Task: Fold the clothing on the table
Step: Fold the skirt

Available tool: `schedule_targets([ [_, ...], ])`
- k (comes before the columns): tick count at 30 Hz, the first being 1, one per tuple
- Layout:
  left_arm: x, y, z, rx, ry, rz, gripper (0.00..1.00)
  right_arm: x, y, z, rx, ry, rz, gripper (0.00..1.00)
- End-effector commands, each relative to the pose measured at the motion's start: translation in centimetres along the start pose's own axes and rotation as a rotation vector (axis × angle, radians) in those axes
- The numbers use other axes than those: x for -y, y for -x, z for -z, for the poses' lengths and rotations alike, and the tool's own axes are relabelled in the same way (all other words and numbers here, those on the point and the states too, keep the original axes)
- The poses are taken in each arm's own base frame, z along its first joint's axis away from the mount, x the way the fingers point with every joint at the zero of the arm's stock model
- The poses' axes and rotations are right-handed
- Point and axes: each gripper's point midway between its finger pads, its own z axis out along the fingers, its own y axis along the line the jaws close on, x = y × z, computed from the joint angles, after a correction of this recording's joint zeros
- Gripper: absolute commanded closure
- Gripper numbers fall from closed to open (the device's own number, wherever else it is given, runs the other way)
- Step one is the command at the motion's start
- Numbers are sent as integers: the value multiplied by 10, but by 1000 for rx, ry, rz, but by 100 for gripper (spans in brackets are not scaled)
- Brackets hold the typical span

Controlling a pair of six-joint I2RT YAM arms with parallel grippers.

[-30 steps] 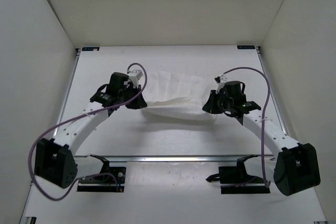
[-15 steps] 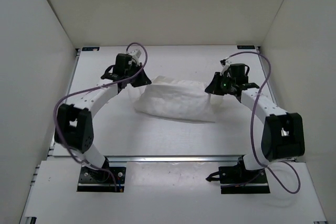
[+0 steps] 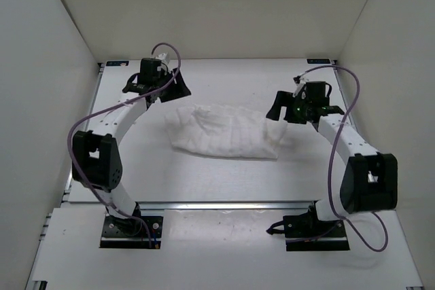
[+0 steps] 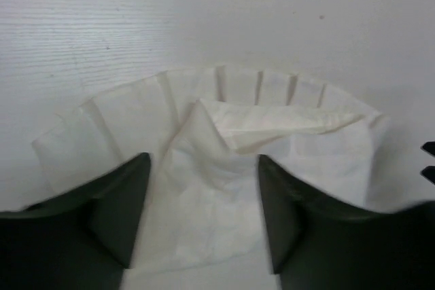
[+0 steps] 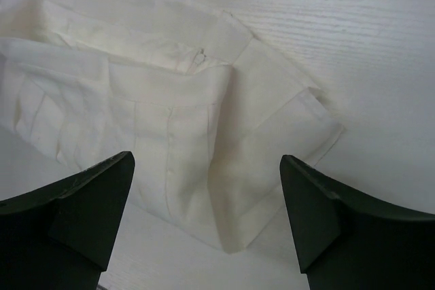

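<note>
The clothing [image 3: 224,132], white and wrinkled, lies as a folded oblong bundle in the middle of the table [image 3: 224,178]. My left gripper [image 3: 178,90] hovers just off the bundle's far left corner, open and holding nothing. In the left wrist view the clothing [image 4: 272,127] shows between and beyond the spread fingers of my left gripper [image 4: 204,161]. My right gripper [image 3: 276,109] is at the bundle's far right corner, also open and holding nothing. The right wrist view has the clothing [image 5: 170,100] with its folded corner lying under my right gripper [image 5: 207,159].
White walls [image 3: 61,45] close in the table on the left, back and right. A metal rail [image 3: 224,204] runs across the table, just on the far side of the two arm bases. Purple cables [image 3: 340,127] loop off both arms.
Both grippers carried the clothing's near edge toward the far side, laying it over itself. They then opened, let go and drew slightly outward.
</note>
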Motion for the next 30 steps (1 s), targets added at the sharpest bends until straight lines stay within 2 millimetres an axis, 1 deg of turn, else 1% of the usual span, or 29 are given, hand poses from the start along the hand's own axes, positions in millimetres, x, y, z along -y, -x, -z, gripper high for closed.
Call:
schedule_targets([
  [1, 50, 3, 39, 33, -144, -76, 40, -23, 23, 33, 129, 77, 46, 15],
  [2, 59, -15, 35, 1, -176, -77, 81, -29, 20, 34, 135, 115, 37, 41],
  [3, 65, -20, 37, 7, -197, -54, 100, -35, 18, 33, 158, 149, 15, 79],
  [4, 66, -42, 31, -42, -215, -25, 100, -42, 7, 29, 133, 192, -29, 97],
  [5, 65, -60, 26, -70, -224, -14, 100, -54, 8, 27, 144, 252, -16, 100],
  [6, 70, -62, 24, -64, -244, 6, 100, -63, 1, 18, 116, 281, -20, 100],
  [7, 67, -79, 20, -96, -242, 26, 100, -72, -10, 9, 72, 296, -13, 100],
  [8, 62, -88, 15, -101, -236, 30, 100, -78, -14, 4, 53, 300, -1, 100],
  [10, 55, -102, 7, -127, -221, 53, 100, -97, -33, -15, -36, 353, 35, 100],
  [11, 49, -108, 2, -136, -211, 65, 100, -103, -41, -19, -73, 380, 33, 100],
  [13, 41, -117, -4, -148, -209, 109, 100, -105, -56, -37, -140, 409, 6, 100],
  [14, 28, -124, -9, -152, -176, 120, 100, -103, -60, -41, -164, 408, -10, 100],
  [15, 23, -124, -11, -146, -162, 125, 100, -97, -64, -49, -195, 392, -25, 100],
  [16, 12, -125, -16, -143, -118, 133, 100, -92, -75, -57, -232, 374, -22, 100],
  [17, -1, -131, -19, -157, -82, 136, 100, -85, -77, -62, -247, 343, -18, 100],
  [18, -7, -130, -21, -163, -77, 142, 100, -75, -80, -64, -256, 304, -19, 100],
  [19, -10, -135, -21, -184, -75, 154, 100, -69, -85, -66, -269, 283, -12, 100],
  [20, -15, -134, -24, -187, -71, 158, 100, -60, -88, -66, -275, 247, -10, 100],
  [21, -19, -134, -25, -186, -60, 158, 100, -57, -88, -65, -266, 234, -5, 100],
  [23, -27, -140, -28, -199, -37, 145, 100, -42, -94, -59, -266, 188, -27, 100],
  [24, -28, -138, -29, -199, -28, 148, 100, -35, -90, -56, -247, 171, -38, 100],
  [25, -33, -138, -32, -199, -17, 149, 100, -26, -89, -51, -240, 156, -58, 100],
  [26, -33, -143, -35, -224, -22, 154, 100, -19, -85, -48, -226, 148, -75, 100],
  [27, -32, -141, -37, -230, -31, 150, 100, -20, -86, -43, -236, 164, -94, 100],
  [28, -31, -143, -41, -251, -28, 140, 100, -16, -77, -38, -215, 157, -96, 100],
  [29, -31, -151, -42, -284, -20, 136, 100, -16, -63, -33, -185, 158, -91, 100],
  [30, -24, -146, -43, -279, -36, 130, 100, -16, -60, -30, -178, 157, -80, 100],
])
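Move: The skirt lies spread on the table, with its left end about 8 cm back from the left hand, 1 cm to its left and some 15 cm below; the skirt's middle is 7 cm back and 15 cm right. Its right end sits 1 cm back from the right hand, 2 cm to its left and about 11 cm down, with the skirt's middle 1 cm back and 19 cm left. The skirt's two ends are met by closed grippers: both shut while rising a few centimetres. The left goes back and right, then sinks onto the left end while easing back left, net 14 cm lower. The right swings 11 cm left and down onto the cloth, then draws some 6 cm right while low. Both tip down about 15 degrees. ##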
